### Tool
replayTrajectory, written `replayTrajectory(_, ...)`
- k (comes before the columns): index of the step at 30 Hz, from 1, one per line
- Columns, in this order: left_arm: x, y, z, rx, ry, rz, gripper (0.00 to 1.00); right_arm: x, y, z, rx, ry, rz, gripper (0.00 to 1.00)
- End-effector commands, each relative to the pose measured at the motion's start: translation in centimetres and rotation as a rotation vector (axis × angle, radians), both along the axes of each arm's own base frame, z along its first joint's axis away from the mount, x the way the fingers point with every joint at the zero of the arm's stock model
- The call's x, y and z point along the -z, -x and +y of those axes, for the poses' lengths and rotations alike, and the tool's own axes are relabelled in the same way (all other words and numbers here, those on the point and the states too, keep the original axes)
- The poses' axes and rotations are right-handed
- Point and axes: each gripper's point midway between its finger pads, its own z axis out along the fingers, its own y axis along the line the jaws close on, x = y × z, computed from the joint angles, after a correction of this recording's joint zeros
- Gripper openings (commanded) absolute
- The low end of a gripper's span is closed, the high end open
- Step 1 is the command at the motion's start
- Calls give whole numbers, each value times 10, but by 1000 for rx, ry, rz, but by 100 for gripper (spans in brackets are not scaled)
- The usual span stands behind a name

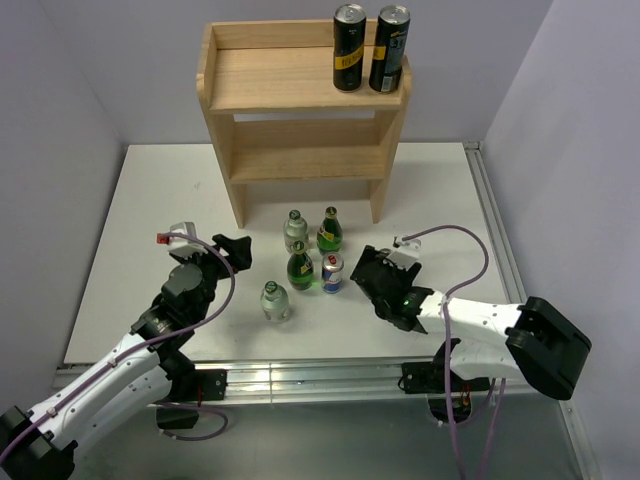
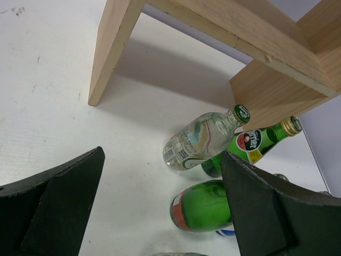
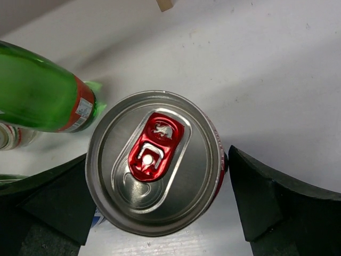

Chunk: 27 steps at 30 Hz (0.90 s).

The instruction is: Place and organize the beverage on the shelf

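The light-wood shelf [image 1: 300, 80] stands at the back, with two tall black cans [image 1: 368, 48] on the right of its upper board. In front of it on the table are two clear bottles [image 1: 295, 230] [image 1: 274, 300], two green bottles [image 1: 329, 231] [image 1: 300, 266] and two small cans, one of them at my right gripper. My right gripper [image 1: 362, 268] is open just right of that can. From the right wrist, the red-tabbed can [image 3: 154, 168] sits between the spread fingers [image 3: 266, 202]. My left gripper [image 1: 238, 250] is open left of the bottles, with bare table and part of a green bottle in view between its fingers [image 2: 58, 197].
The white table top [image 1: 140, 230] ends in a metal rail [image 1: 300, 378] at the near edge, and grey walls close in on three sides. The shelf's left leg [image 2: 112, 53] stands ahead of the left gripper. A green bottle [image 2: 205, 205] is partly behind the left gripper's right finger.
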Motion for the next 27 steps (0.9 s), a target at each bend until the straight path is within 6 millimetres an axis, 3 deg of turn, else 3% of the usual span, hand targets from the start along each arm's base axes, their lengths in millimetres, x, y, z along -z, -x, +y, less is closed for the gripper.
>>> replayTrajectory(1, -12, -2, -3, 0, 58, -47, 97, -3, -8, -7, 87, 0, -81, 100)
replayTrajectory(10, -5, -1, -5, 10, 60, -52, 97, 8, -12, -24, 192, 59, -128, 100)
replayTrajectory(14, -5, -2, -4, 7, 59, -55, 98, 5, -19, -21, 210, 81, -141, 99)
replayTrajectory(18, -5, -3, -4, 4, 56, -51, 98, 14, -23, -20, 221, 126, -122, 97)
replayTrajectory(21, -5, -3, -3, -2, 51, -48, 98, 21, -25, -18, 228, 144, -109, 92)
replayTrajectory(25, -5, -1, -2, 0, 51, -51, 98, 26, -27, -21, 251, 168, -108, 66)
replayTrajectory(27, -5, -1, -1, -2, 49, -53, 98, 26, -29, -21, 256, 180, -109, 59)
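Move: The right hand is already at the red-tabbed can, open fingers straddling it, with the can's middle about 2 cm ahead, no sideways offset and 2 cm lower. The other small can stands roughly 13 cm left of the hand and 2 cm ahead; the rear green bottle is some 14 cm left and 12 cm ahead. From the left hand, the red-tabbed can lies about 33 cm right, 1 cm ahead and 15 cm down. The right hand sinks about 4.5 cm around the red-tabbed can, easing right and partly closing its fingers. ##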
